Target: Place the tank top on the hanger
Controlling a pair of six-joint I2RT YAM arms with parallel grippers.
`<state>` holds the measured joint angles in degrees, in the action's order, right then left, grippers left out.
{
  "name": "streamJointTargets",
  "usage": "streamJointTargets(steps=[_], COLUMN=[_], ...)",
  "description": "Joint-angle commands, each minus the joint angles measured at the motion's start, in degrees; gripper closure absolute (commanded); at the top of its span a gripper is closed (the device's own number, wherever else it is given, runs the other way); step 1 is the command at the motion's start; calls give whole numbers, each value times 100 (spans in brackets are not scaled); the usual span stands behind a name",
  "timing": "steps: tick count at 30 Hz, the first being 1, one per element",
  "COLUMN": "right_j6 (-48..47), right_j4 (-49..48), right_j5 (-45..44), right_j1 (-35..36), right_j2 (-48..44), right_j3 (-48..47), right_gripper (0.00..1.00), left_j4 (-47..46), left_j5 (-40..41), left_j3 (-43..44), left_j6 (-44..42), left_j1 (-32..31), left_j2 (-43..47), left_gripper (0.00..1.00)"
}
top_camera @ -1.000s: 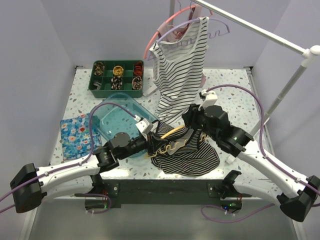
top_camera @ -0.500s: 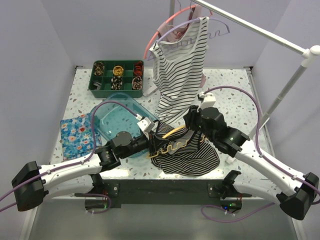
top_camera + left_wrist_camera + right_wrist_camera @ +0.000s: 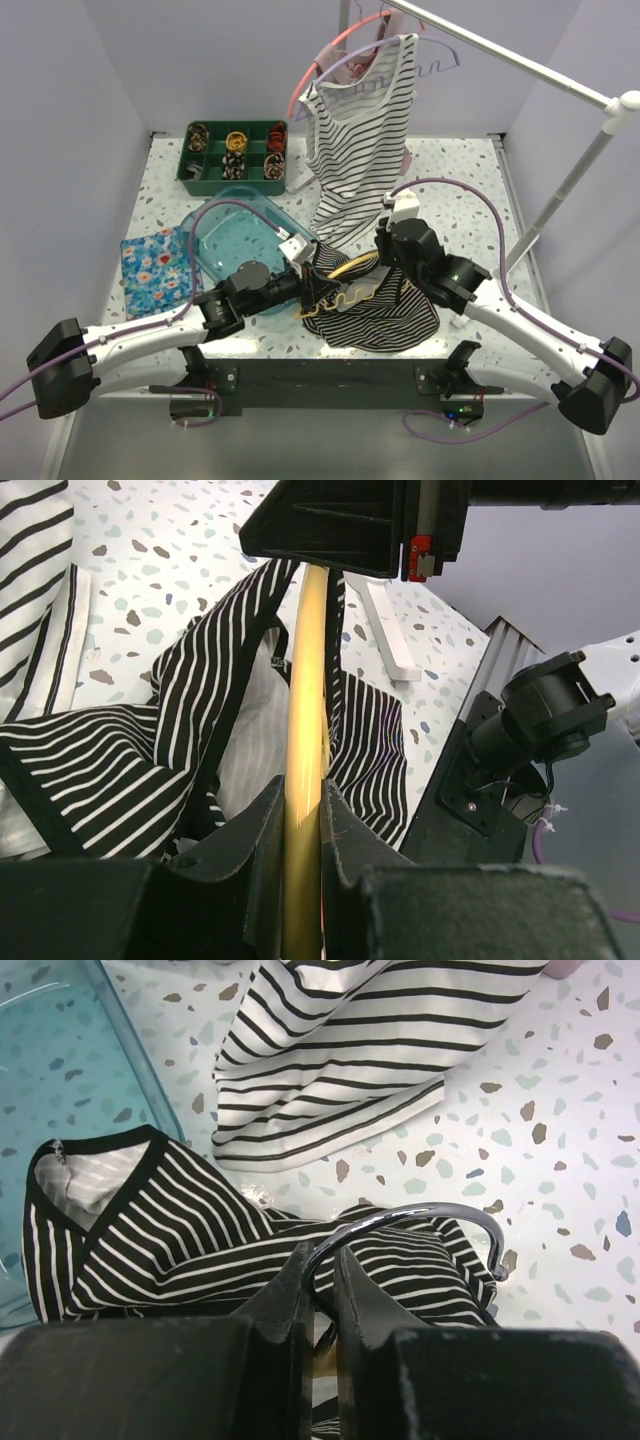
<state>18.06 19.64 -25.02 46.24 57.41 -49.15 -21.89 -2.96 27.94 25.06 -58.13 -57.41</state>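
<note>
The dark tank top (image 3: 385, 318) with thin white stripes lies crumpled at the near middle of the table, partly draped over the yellow hanger (image 3: 347, 268). My left gripper (image 3: 306, 287) is shut on one arm of the hanger (image 3: 308, 700), the yellow bar running straight out between its fingers (image 3: 262, 810). My right gripper (image 3: 386, 262) is shut on the hanger's metal hook (image 3: 425, 1216), which curves out to the right of the jaws (image 3: 322, 1260). Striped fabric (image 3: 190, 1240) lies under and around both grippers. Much of the hanger is hidden by cloth (image 3: 140, 770).
A mostly white striped tank top (image 3: 358, 135) hangs on a lilac hanger from the rack (image 3: 560, 205), its hem on the table; a pink hanger (image 3: 312, 72) hangs beside it. A teal bin (image 3: 235, 235), a green compartment tray (image 3: 233, 152) and a floral cloth (image 3: 152, 272) are at left.
My right gripper's jaws have closed onto the metal hook, and that arm has shifted slightly left and lower. The left gripper keeps its hold on the hanger.
</note>
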Motion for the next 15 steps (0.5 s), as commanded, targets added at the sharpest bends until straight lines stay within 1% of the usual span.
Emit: streamJointTargets(steps=[1,2,3,4,6,7,9,10,13,15], right_j6=[461,452,409,400,356,347,321,320,303,303], right_j4=[-540,-523,-522,-522,-522,-505,-470,-478,-461,-426], right_j5=[-214,-240,-267,-284,-337,-363,-425,-443,-487,-513], right_j1=[34,34,43,52,52,61,61,69,78,87], right_j2=[-89,-98,-124,-177,-212,-239,-291,-309,-344,-379], right_j3=[-60,-51,-34,-25,19,28,63,72,124,151], right_gripper=[100,100,100,100,100,100,100,100,100,100], left_j4=[-501,-413,-204,-89,279,412,841,992,1599,2098], left_j5=[278,279,522,629,962,1086,1332,1586,2088,2378], left_j3=[492,588,642,677,791,826,932,950,1029,1046], left_j6=[148,175,183,201,245,262,333,376,552,762], left_j1=[21,30,30,21,30,30,30,30,38,56], left_j2=[-7,-7,-7,10,80,115,212,256,432,624], left_gripper=[91,84,78,67,59,51,45,40,36,36])
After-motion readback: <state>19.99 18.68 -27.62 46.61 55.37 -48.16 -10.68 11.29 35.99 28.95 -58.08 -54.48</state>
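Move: The left hand still pinches the yellow hanger's arm. The tank top's left shoulder lies about 6 cm ahead of this hand, 3 cm to its left and some 10 cm below. The teal bin's middle is roughly 10 cm ahead and 19 cm left of the hand, near table height. From the right hand, which holds the hanger at its hook, that shoulder lies level ahead, about 16 cm left and 11 cm below. Left fingers open off the hanger; the hand rises about 4 cm, forward-left, while the right keeps its pinch. ##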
